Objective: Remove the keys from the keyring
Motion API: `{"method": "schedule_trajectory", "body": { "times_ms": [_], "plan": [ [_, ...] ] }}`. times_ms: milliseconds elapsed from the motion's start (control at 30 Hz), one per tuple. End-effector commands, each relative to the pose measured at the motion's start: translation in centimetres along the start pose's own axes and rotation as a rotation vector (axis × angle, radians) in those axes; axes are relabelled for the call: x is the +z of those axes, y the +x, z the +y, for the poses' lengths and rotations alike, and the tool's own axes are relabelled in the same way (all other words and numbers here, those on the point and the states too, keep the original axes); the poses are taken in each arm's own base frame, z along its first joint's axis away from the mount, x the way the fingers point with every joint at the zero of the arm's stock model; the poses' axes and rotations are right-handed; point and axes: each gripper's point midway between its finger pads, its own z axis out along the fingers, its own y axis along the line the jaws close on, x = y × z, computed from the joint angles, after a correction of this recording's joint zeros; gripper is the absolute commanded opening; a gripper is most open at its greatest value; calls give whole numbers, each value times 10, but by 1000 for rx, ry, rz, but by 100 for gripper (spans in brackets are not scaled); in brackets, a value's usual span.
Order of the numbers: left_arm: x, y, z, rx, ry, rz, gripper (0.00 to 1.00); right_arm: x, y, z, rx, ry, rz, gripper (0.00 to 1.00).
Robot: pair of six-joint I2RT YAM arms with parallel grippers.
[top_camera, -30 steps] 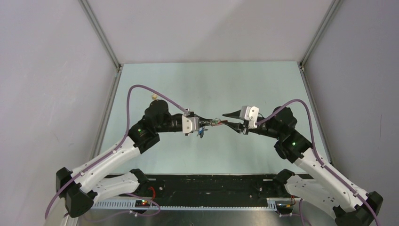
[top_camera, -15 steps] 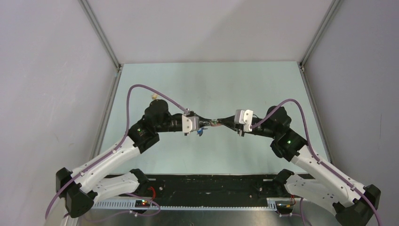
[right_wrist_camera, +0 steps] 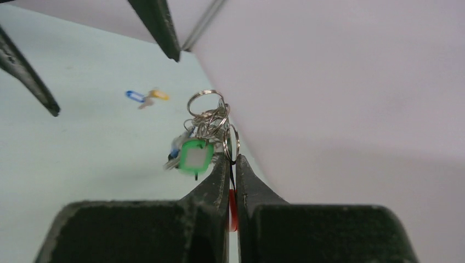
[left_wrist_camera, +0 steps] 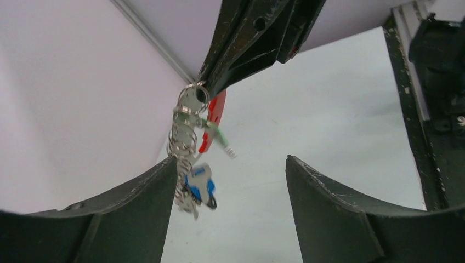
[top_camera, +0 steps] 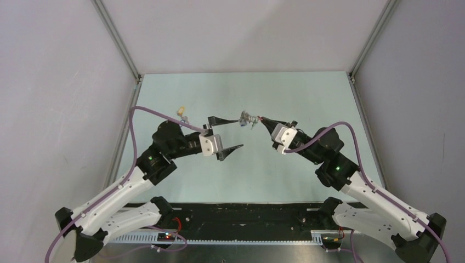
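Note:
My right gripper [top_camera: 261,119] [right_wrist_camera: 232,159] is shut on the keyring [right_wrist_camera: 233,211], whose red band shows between the pads and again in the left wrist view [left_wrist_camera: 217,109]. The keys [top_camera: 247,118] hang in a bunch from the rings beyond its tip, above the table. A green-tagged key [right_wrist_camera: 193,156] and a blue-tagged one [left_wrist_camera: 200,183] are among them. My left gripper [top_camera: 226,135] [left_wrist_camera: 231,159] stands open just left of the bunch with nothing between its fingers. One finger [left_wrist_camera: 148,203] is close beside the blue-tagged key.
A loose key with a tan tag [top_camera: 181,112] lies on the pale green table [top_camera: 296,93] at the far left. The right wrist view shows it next to a blue tag [right_wrist_camera: 133,95]. Metal frame posts and grey walls border the table.
My left gripper let go of the key bunch, opened wide and rose a little. My right gripper shut on the keyring and carried the bunch toward the far side.

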Motion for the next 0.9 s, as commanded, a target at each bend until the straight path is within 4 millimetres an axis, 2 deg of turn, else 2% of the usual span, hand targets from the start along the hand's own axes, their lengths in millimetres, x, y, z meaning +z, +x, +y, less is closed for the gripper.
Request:
{"method": "schedule_trajectory", "body": {
  "times_ms": [0, 100, 167, 267, 333, 400, 467, 700, 800, 867],
  "plan": [
    [-6, -20, 27, -15, -144, -51, 77, -14, -64, -72, -219, 268, -122, 0],
    [-8, -30, 53, -230, -299, -75, 77, -13, -84, -82, -302, 301, -187, 0],
    [-7, -37, 62, -291, -335, -89, 77, -10, -98, -88, -352, 312, -227, 0],
    [-3, -34, 69, -330, -367, -96, 78, -4, -113, -101, -396, 335, -249, 0],
    [-1, -26, 72, -368, -399, -92, 73, 1, -114, -103, -411, 331, -248, 0],
    [0, -14, 66, -396, -397, -78, 69, 7, -111, -98, -412, 306, -246, 0],
    [-2, -11, 59, -391, -379, -79, 67, 12, -106, -92, -401, 286, -232, 0],
    [-8, -19, 54, -375, -371, -105, 67, 35, -78, -90, -375, 322, -160, 0],
    [-5, -20, 45, -343, -314, -109, 52, 45, -64, -87, -367, 319, -128, 0],
    [-4, -22, 41, -328, -285, -114, 50, 50, -61, -84, -371, 315, -125, 0]
  ]
}}
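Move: Ahead of the open left fingers by about 5 cm, some 3 cm to their right and roughly level, is the key bunch, its strap pinched in the right hand. From the right hand the bunch sits about 4 cm to the left, level fore and aft, a touch lower. The removed keys lie on the table some 20 cm ahead and 25 cm to the left of the left hand, roughly 33 cm below it. Keeping its pinch on the strap, the right hand lifts the key bunch about 10 cm while tilting back some 20 degrees, then eases forward, left and a little down. The empty left hand follows forward about 4 cm and slightly up, its fingers swinging to point more forward and up as they close partway, still short of the bunch. ##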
